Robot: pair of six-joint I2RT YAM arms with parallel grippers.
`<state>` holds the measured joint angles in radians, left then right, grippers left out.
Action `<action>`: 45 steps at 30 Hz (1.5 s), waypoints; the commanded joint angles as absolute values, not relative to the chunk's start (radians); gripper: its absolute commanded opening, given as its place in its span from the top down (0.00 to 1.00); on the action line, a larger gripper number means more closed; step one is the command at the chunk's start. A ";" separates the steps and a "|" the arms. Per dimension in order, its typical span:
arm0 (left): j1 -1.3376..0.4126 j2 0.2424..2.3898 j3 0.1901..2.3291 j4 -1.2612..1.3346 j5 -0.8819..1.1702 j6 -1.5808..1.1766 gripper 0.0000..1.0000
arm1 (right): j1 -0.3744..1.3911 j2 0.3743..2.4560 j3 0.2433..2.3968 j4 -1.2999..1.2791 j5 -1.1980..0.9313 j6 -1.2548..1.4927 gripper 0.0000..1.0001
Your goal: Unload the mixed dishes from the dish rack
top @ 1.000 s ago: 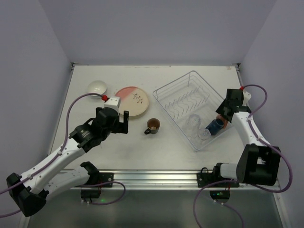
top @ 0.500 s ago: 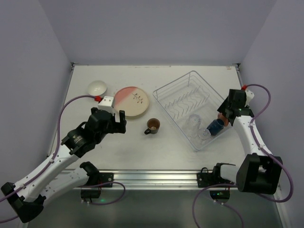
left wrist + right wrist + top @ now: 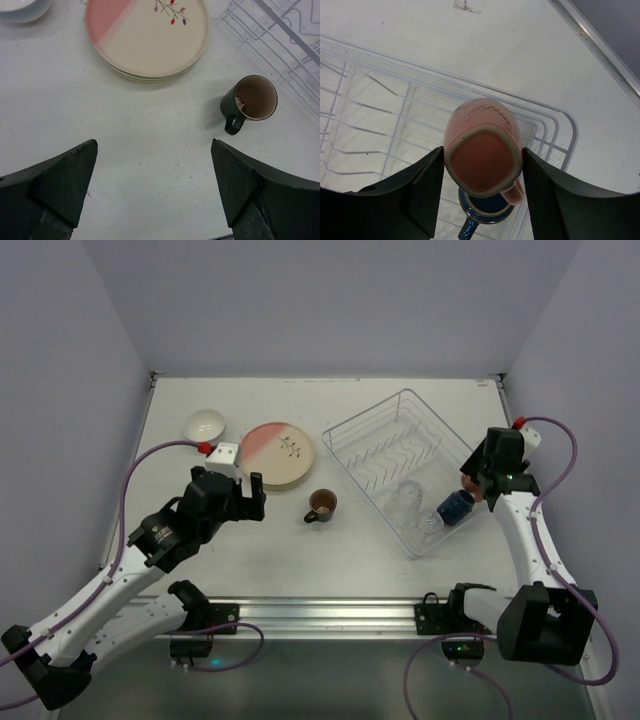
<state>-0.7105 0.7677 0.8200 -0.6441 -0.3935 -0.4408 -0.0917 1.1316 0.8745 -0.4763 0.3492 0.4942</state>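
Note:
The wire dish rack (image 3: 372,435) stands at the right of the table. My right gripper (image 3: 482,155) is shut on the salmon cup (image 3: 480,135), holding it just above the rack's near right corner. The dark blue cup (image 3: 487,212) lies on its side directly below it, inside the rack (image 3: 380,100). Two clear glasses (image 3: 408,498) lie in the rack's near end beside the blue cup (image 3: 453,506). My left gripper (image 3: 154,150) hangs open over bare table, with the brown cup (image 3: 249,100) ahead to its right and the stacked plates (image 3: 150,37) ahead.
A small white bowl (image 3: 205,424) sits at the far left, beside the plates (image 3: 277,454). The brown cup (image 3: 321,505) stands upright between the plates and the rack. Grey walls close the table on three sides.
My right arm has risen a little with the salmon cup held. The left arm drew back slightly toward the left, then stayed still with its jaws wide.

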 commanded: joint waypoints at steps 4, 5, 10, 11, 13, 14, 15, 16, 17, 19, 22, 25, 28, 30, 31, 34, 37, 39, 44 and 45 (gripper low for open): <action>-0.718 0.753 0.811 -0.594 -0.400 -0.419 0.00 | -0.087 1.092 0.939 -0.454 0.365 0.474 1.00; -0.718 0.752 0.811 -0.594 -0.400 -0.420 0.00 | -0.087 1.086 0.939 -0.453 0.364 0.474 1.00; -0.718 0.752 0.811 -0.592 -0.399 -0.420 0.00 | -0.087 1.054 0.956 -0.453 0.362 0.463 1.00; -0.718 0.752 0.811 -0.592 -0.397 -0.420 0.00 | -0.087 1.051 0.959 -0.456 0.359 0.462 1.00; -0.718 0.750 0.811 -0.592 -0.399 -0.420 0.00 | -0.087 1.049 0.966 -0.460 0.350 0.460 1.00; -0.718 0.750 0.811 -0.592 -0.397 -0.420 0.00 | -0.087 1.048 0.969 -0.462 0.345 0.459 1.00; -0.718 0.749 0.811 -0.594 -0.399 -0.420 0.00 | -0.087 1.045 0.971 -0.463 0.338 0.460 1.00; -0.718 0.747 0.810 -0.592 -0.399 -0.420 0.00 | -0.087 1.040 0.971 -0.465 0.331 0.462 1.00; -0.718 0.746 0.810 -0.592 -0.399 -0.420 0.00 | -0.087 1.035 0.969 -0.463 0.325 0.460 1.00; -0.718 0.742 0.810 -0.592 -0.400 -0.420 0.00 | -0.087 1.017 0.968 -0.457 0.304 0.457 1.00; -0.718 0.744 0.813 -0.592 -0.399 -0.420 0.00 | -0.087 0.993 0.971 -0.460 0.261 0.456 1.00; -0.716 0.741 0.816 -0.592 -0.400 -0.420 0.00 | -0.087 0.947 0.963 -0.450 0.171 0.459 1.00; -0.718 0.732 0.831 -0.591 -0.396 -0.426 0.00 | -0.087 0.891 0.942 -0.405 -0.092 0.466 1.00; -0.718 0.727 0.845 -0.575 -0.344 -0.440 0.00 | -0.087 0.873 0.937 -0.396 -0.190 0.480 1.00; -0.718 0.721 0.848 -0.562 -0.313 -0.458 0.00 | -0.087 0.855 0.930 -0.391 -0.236 0.488 1.00; -0.718 0.707 0.847 -0.448 -0.139 -0.504 0.00 | -0.087 0.818 0.871 -0.327 -0.437 0.558 1.00; -0.718 0.718 0.821 -0.263 0.064 -0.555 0.00 | -0.086 0.782 0.798 -0.207 -0.655 0.673 1.00; -0.716 0.733 0.802 -0.105 0.194 -0.592 0.00 | -0.083 0.767 0.766 -0.121 -0.769 0.750 1.00; -0.719 0.830 0.715 0.269 0.386 -0.774 0.00 | -0.034 0.733 0.675 0.136 -0.888 0.925 1.00; -0.721 0.863 0.706 0.381 0.408 -0.799 0.00 | -0.019 0.729 0.654 0.171 -0.894 0.981 1.00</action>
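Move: The peach mug sits in my right fingers, and I'm taking it to my left gripper, some 62 cm to the left, about 9 cm back and 5 cm higher. About 10 cm below my right hand, the blue mug is roughly 5 cm back and 4 cm left, and one clear glass is level with the hand, 15 cm left. From my left hand the peach mug is about 62 cm right, 10 cm ahead and 7 cm lower; the brown mug is 20 cm right, 7 cm ahead and 16 cm down. Keeping the peach mug pinched, I raise my right hand slowly about 4 cm, then sweep it some 20 cm left over the rack, climbing further and drawing back 5 cm, while the wrist swings the fingers up to near level and round to the left. Only near the end does my open left hand set off towards the mug, about 13 cm right and 10 cm up, its fingers levelling and turning right. ##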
